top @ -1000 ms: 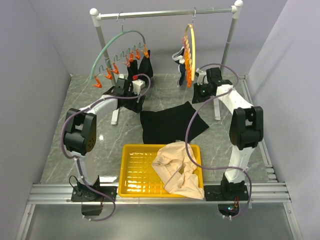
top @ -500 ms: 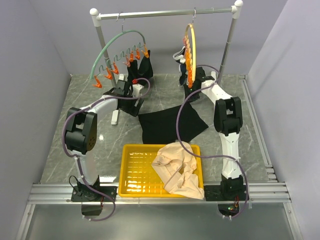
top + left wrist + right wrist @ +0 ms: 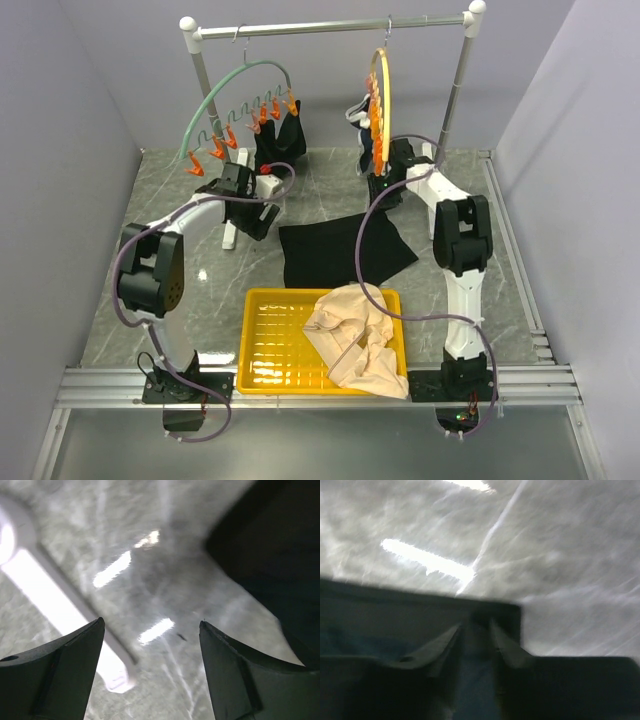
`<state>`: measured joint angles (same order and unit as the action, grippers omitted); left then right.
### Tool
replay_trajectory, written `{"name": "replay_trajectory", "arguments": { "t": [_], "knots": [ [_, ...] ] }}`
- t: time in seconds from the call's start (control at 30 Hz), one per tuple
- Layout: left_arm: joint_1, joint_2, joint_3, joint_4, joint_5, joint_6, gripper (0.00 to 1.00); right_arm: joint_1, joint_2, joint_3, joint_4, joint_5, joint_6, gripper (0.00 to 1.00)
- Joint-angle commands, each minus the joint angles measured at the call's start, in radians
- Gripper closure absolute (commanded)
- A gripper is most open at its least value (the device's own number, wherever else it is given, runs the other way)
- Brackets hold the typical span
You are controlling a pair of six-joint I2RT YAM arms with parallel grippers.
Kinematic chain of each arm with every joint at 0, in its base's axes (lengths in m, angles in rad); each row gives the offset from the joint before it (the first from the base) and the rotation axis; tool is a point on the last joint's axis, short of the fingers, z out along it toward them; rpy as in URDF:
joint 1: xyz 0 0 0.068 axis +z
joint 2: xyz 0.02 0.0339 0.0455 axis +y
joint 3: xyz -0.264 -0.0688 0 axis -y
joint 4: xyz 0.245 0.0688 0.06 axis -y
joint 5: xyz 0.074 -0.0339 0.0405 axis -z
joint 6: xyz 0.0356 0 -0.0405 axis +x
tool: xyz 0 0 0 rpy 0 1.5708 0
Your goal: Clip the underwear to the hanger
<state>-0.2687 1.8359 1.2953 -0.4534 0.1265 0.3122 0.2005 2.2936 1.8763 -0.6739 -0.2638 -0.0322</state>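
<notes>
The black underwear [image 3: 335, 252] lies flat on the marble table. The pale yellow hanger [image 3: 379, 70] hangs edge-on from the rail, with orange clips [image 3: 374, 112] down its side. My right gripper [image 3: 384, 196] is low over the underwear's far right corner. In the right wrist view, which is blurred, its fingers [image 3: 476, 623] stand a narrow gap apart, open, over the dark fabric [image 3: 395, 615]. My left gripper [image 3: 266, 218] hovers off the underwear's far left corner. Seen from the left wrist, it [image 3: 151, 622] is wide open and empty, the black cloth [image 3: 270, 545] to its right.
A green hanger [image 3: 230, 88] with orange clips and a dark garment [image 3: 280, 132] hangs at the left. A navy garment [image 3: 360, 112] hangs by the yellow hanger. The rack's white foot [image 3: 230, 235] [image 3: 60, 605] is beside my left gripper. A yellow tray [image 3: 262, 298] with a beige garment [image 3: 350, 335] is near.
My right arm has swung down from beside the yellow hanger to the underwear's far right corner, its jaws parting slightly. My left gripper has shifted sideways beside the underwear's left corner.
</notes>
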Motion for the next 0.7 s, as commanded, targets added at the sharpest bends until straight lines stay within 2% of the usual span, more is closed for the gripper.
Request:
{"name": "replay_trajectory", "arguments": {
  "t": [0.0, 0.1, 0.13, 0.23, 0.37, 0.53, 0.6, 0.67],
  "knots": [
    [-0.003, -0.092, -0.010, -0.053, 0.192, 0.068, 0.18, -0.003, -0.182, -0.057, 0.106, -0.121, -0.012, 0.60],
    [-0.003, -0.130, -0.025, -0.099, 0.312, 0.097, 0.18, -0.004, -0.244, -0.115, 0.146, -0.182, 0.008, 0.48],
    [-0.003, -0.144, -0.030, -0.103, 0.384, 0.103, 0.17, -0.006, -0.284, -0.127, 0.151, -0.213, 0.015, 0.46],
    [-0.007, -0.197, -0.063, -0.100, 0.439, 0.133, 0.17, -0.006, -0.356, -0.184, 0.168, -0.244, 0.031, 0.41],
    [-0.035, -0.248, -0.119, -0.103, 0.487, 0.166, 0.16, -0.006, -0.428, -0.271, 0.160, -0.267, 0.031, 0.40],
    [-0.098, -0.280, -0.178, -0.102, 0.479, 0.222, 0.17, -0.010, -0.506, -0.399, 0.139, -0.238, 0.028, 0.40],
    [-0.121, -0.303, -0.189, -0.078, 0.504, 0.200, 0.17, -0.018, -0.529, -0.439, 0.137, -0.213, 0.029, 0.40],
    [-0.125, -0.331, -0.217, 0.014, 0.527, 0.160, 0.17, -0.041, -0.563, -0.488, 0.137, -0.210, 0.031, 0.40]
  ]
}}
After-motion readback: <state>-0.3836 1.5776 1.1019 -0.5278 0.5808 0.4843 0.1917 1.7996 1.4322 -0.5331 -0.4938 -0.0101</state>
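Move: The black underwear lies spread below both hands. Its near left corner is about 17 cm back and 10 cm to the right of the left hand, roughly 5 cm below; the underwear's far left corner is 8 cm to the right of that hand, and the white stand foot 5 cm left and 6 cm ahead. The right hand is down at the far right corner; from it the underwear's middle lies some 15 cm back and 10 cm left, and the yellow basket about 40 cm back and 17 cm left. The right fingers come free of the underwear's far right corner, opening further as the hand climbs about 14 cm, then draws back over the cloth and starts to sink. The left hand, wide open, sweeps back and to the right towards the near left corner beside the basket, first rising some 5 cm, and turns about 30 degrees clockwise. ##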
